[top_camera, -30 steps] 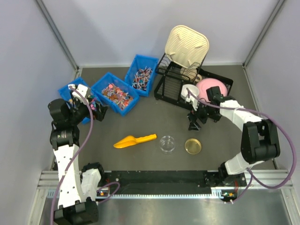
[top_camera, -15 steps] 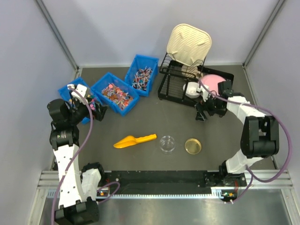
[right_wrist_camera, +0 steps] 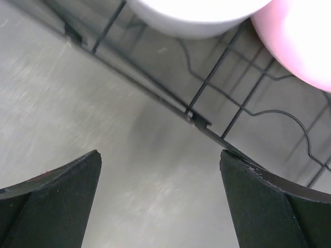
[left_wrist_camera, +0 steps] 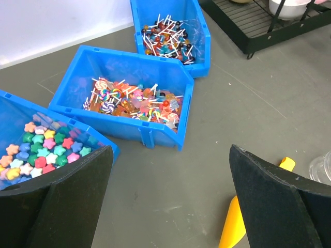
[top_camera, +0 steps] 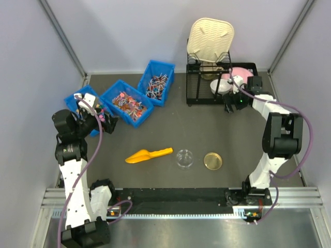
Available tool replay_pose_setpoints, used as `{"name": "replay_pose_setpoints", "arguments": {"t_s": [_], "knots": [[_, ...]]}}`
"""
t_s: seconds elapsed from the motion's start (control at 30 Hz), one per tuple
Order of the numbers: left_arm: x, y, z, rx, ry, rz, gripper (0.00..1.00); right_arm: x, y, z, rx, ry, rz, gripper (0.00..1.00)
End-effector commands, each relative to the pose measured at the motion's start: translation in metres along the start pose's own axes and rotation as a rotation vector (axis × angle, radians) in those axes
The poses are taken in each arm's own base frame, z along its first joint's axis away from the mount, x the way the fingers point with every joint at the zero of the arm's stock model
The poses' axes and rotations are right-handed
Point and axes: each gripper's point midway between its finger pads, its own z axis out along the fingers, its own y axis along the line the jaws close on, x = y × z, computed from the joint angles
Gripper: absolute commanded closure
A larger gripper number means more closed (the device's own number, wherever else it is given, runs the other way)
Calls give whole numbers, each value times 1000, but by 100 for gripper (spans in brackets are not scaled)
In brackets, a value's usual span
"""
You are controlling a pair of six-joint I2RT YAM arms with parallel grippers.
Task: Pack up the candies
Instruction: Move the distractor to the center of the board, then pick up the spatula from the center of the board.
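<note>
The candies [top_camera: 128,102] are red, orange and pink lollipops and gummy sweets in the middle blue bin [top_camera: 115,94]. They also show in the left wrist view, as the candies [left_wrist_camera: 137,102]. My left gripper [top_camera: 109,123] hangs open near that bin's front left corner, holding nothing. In its own view the left gripper [left_wrist_camera: 169,151] frames bare table, with the yellow scoop [left_wrist_camera: 231,227] by its right finger. My right gripper [top_camera: 231,105] stands open at the front edge of the black dish rack [top_camera: 199,93]. The right gripper [right_wrist_camera: 159,155] is empty above grey table.
The yellow scoop [top_camera: 148,154], a clear round dish [top_camera: 184,158] and a gold lid [top_camera: 212,160] lie on the near table. Two more blue bins [top_camera: 77,99] [top_camera: 156,82] hold other sweets. The rack carries a pink bowl [top_camera: 242,73], a white bowl [top_camera: 221,86] and a cream tray [top_camera: 209,40].
The dish rack has slid toward the back right and turned square to the wall. My right gripper has moved back and right with it. The left arm has not moved.
</note>
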Motion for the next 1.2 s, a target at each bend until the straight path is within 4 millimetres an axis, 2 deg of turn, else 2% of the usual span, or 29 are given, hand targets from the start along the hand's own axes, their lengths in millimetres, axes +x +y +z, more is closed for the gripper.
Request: {"name": "replay_pose_setpoints", "arguments": {"t_s": [0.0,0.13,0.3,0.37,0.43,0.47,0.5,0.53,0.57,0.6,0.67,0.7,0.77,0.8,0.9,0.93,1.0,1.03,1.07,1.13,1.17], "knots": [[-12,-2,-2,11,-48,28,1,-51,-46,-2,159,-139,-8,4],[-11,-2,-1,18,-46,26,1,-48,-41,2,138,-146,3,4],[-11,-2,-1,20,-48,24,1,-47,-55,5,195,-132,-2,4],[-12,-3,-2,22,-50,26,1,-51,-49,-2,171,-155,-14,4],[-12,-5,-3,30,-49,27,1,-46,-40,-6,152,-156,-26,4],[-11,-6,-2,40,-48,29,1,-54,-36,-20,150,-185,-42,4],[-11,-8,-3,53,-49,37,1,-41,-28,-21,132,-161,-54,4],[-10,-9,-2,60,-48,40,1,-38,-24,-26,127,-157,-66,4],[-9,-11,-2,73,-45,37,1,-43,-19,-41,130,-177,-87,4],[-8,-13,-3,84,-46,46,1,-28,-10,-44,107,-142,-102,4],[-9,-18,-3,114,-50,52,1,-22,4,-58,77,-140,-126,4],[-8,-21,-4,127,-49,59,1,-21,12,-73,77,-156,-155,4],[-8,-26,-4,154,-52,65,1,-13,28,-86,43,-152,-169,4],[-7,-29,-5,169,-51,70,1,-15,35,-102,49,-174,-201,4],[-8,-35,-7,198,-54,81,1,-10,66,-126,28,-183,-285,4],[-7,-36,-8,203,-52,82,1,-14,88,-129,-5,-194,-344,4],[-7,-41,-10,229,-57,96,1,-7,115,-135,-46,-190,-399,4],[-6,-42,-11,232,-57,98,1,-12,128,-147,-52,-227,-427,3],[-6,-42,-11,229,-57,98,1,-15,153,-148,-107,-242,-459,2],[-6,-40,-10,222,-55,96,1,-25,174,-160,-138,-291,-486,2],[-7,-40,-10,216,-57,96,1,-31,196,-164,-191,-311,-500,2]]}}
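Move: The rack stands against the right hand's open fingers, its middle about 13 cm ahead and 3 cm left, about level in height. In the rack, the white bowl is some 12 cm ahead of the hand and 4 cm left, the pink plate about 17 cm ahead and 6 cm right. The gold lid lies some 28 cm back and 14 cm left. From the left hand the rack is roughly 30 cm ahead, 54 cm right and 20 cm lower. With its open fingers at the rack's front rim, the right hand pushes on forward and a little right, about 3 cm, pauses, then leaves the rack: some 17 cm back, rising about 12 cm and veering left late, its wrist turning counter-clockwise and its fingers tipping up. The left hand, open, drifts a few centimetres right and back, turning slightly clockwise. ##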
